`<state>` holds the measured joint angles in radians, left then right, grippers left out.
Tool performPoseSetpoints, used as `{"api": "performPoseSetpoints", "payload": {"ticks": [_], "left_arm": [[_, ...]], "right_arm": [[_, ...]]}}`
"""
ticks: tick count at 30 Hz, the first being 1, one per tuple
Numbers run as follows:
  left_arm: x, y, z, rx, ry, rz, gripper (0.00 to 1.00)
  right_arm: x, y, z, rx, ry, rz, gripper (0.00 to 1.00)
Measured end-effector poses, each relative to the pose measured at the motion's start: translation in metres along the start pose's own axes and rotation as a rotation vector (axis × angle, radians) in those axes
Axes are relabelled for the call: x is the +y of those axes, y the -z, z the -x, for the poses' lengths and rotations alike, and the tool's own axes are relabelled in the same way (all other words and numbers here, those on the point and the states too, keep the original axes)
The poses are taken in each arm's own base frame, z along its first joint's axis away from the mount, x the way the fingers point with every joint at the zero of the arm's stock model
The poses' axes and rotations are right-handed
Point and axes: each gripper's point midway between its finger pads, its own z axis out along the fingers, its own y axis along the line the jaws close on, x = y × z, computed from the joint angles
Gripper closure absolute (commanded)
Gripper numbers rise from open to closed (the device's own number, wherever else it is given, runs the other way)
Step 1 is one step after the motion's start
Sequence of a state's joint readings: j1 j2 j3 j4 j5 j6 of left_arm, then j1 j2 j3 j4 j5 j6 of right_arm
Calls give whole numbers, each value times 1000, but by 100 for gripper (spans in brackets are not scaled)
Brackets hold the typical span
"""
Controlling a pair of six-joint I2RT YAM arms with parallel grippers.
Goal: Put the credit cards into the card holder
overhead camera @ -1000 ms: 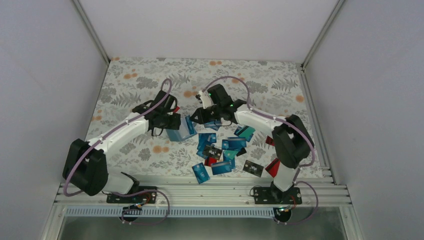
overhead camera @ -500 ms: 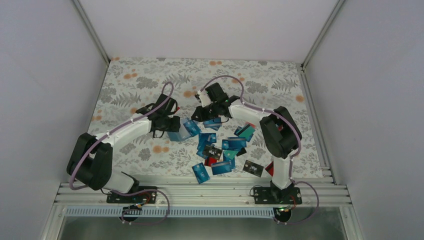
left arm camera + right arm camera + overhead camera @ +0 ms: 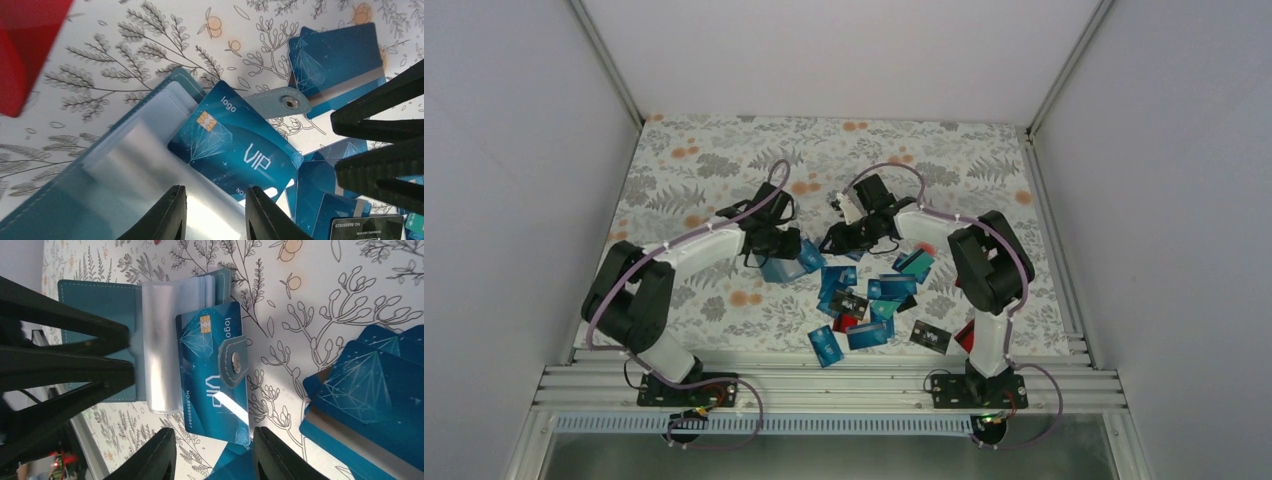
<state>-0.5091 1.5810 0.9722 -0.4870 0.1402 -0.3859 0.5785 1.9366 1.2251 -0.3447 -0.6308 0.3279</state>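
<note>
The teal card holder (image 3: pixel 95 300) lies open on the floral table, its clear sleeves (image 3: pixel 150 165) fanned up. One blue VIP credit card (image 3: pixel 215 370) sits part way into a sleeve, under the snap tab (image 3: pixel 277 102). My left gripper (image 3: pixel 215 215) is over the sleeves with its jaws a little apart and nothing clearly pinched; its fingertips (image 3: pixel 127 342) touch the sleeve bundle. My right gripper (image 3: pixel 215 460) is open just behind the card's free end, not touching it. Several more credit cards (image 3: pixel 864 300) lie in a loose pile nearby. The holder (image 3: pixel 784 265) lies between both grippers.
Two blue cards (image 3: pixel 370 390) overlap on the cloth right of the holder. A red blurred shape (image 3: pixel 25 45) fills the left wrist view's top left corner. Red and black cards (image 3: pixel 969 335) lie near the right arm's base. White walls close in the table.
My right gripper has opened and let go of the VIP card, which stays in the holder. My left gripper has narrowed and moved right onto the holder's sleeves.
</note>
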Motion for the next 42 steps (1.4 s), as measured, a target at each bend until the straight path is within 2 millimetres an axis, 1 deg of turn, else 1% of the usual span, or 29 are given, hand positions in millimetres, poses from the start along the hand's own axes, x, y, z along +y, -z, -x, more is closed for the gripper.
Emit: {"api": "performPoseSetpoints", "payload": {"ticks": [3,9,11,13,19,22,29,36,42], "left_arm": [[-3,-11,-3,24,-1,-8,79],[-1,-29,-9,58,14,-9,84],[0,-33,-11,65,18,-9,86],[0,-35,-11,61,18,-12,87],[3,-43,-18,66,24,-17,90],[2,-44,-18,55,31,-30,90],[-2,-46,-16,23,45,-60,91],[-3,-46,-15,9,62,-74,91],[1,-40,-20,9,80,-52,89]], "right_arm": [[0,-3,-3,16,-14,33,60],[-7,-16,-13,65,-58,78,60],[-12,-22,-18,88,-79,84,60],[-11,-26,-21,106,-94,115,61],[-5,-32,-22,134,-117,186,69],[-3,-34,-24,149,-138,225,73],[-7,-35,-25,167,-202,260,95],[-6,-32,-23,166,-210,284,96],[-10,-28,-23,160,-219,286,95]]}}
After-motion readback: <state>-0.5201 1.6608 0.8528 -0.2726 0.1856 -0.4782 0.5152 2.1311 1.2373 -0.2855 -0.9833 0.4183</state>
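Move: The blue VIP card lies on the open card holder, about 3 cm left of the right hand, 1 cm ahead and 3 cm below it. From the left hand the holder's clear pockets are the target, centred some 2 cm back, 1 cm left and 4 cm down; the VIP card is about 5 cm to its right and 1 cm ahead. From the right hand, a blue card stack lies 5 cm to its right, level with it, and a loose blue card 6 cm back and 2 cm right. The VIP card's right-hand long edge, near its near end, gets pinched by the right fingers: that hand sinks about 3 cm while drawing back 2 cm, tilts some 20 degrees, then shuts. The left hand drops about 4.5 cm, edging 1 cm to the right, onto the holder's clear pocket, its fingers narrowing nearly shut, and stays low there. ##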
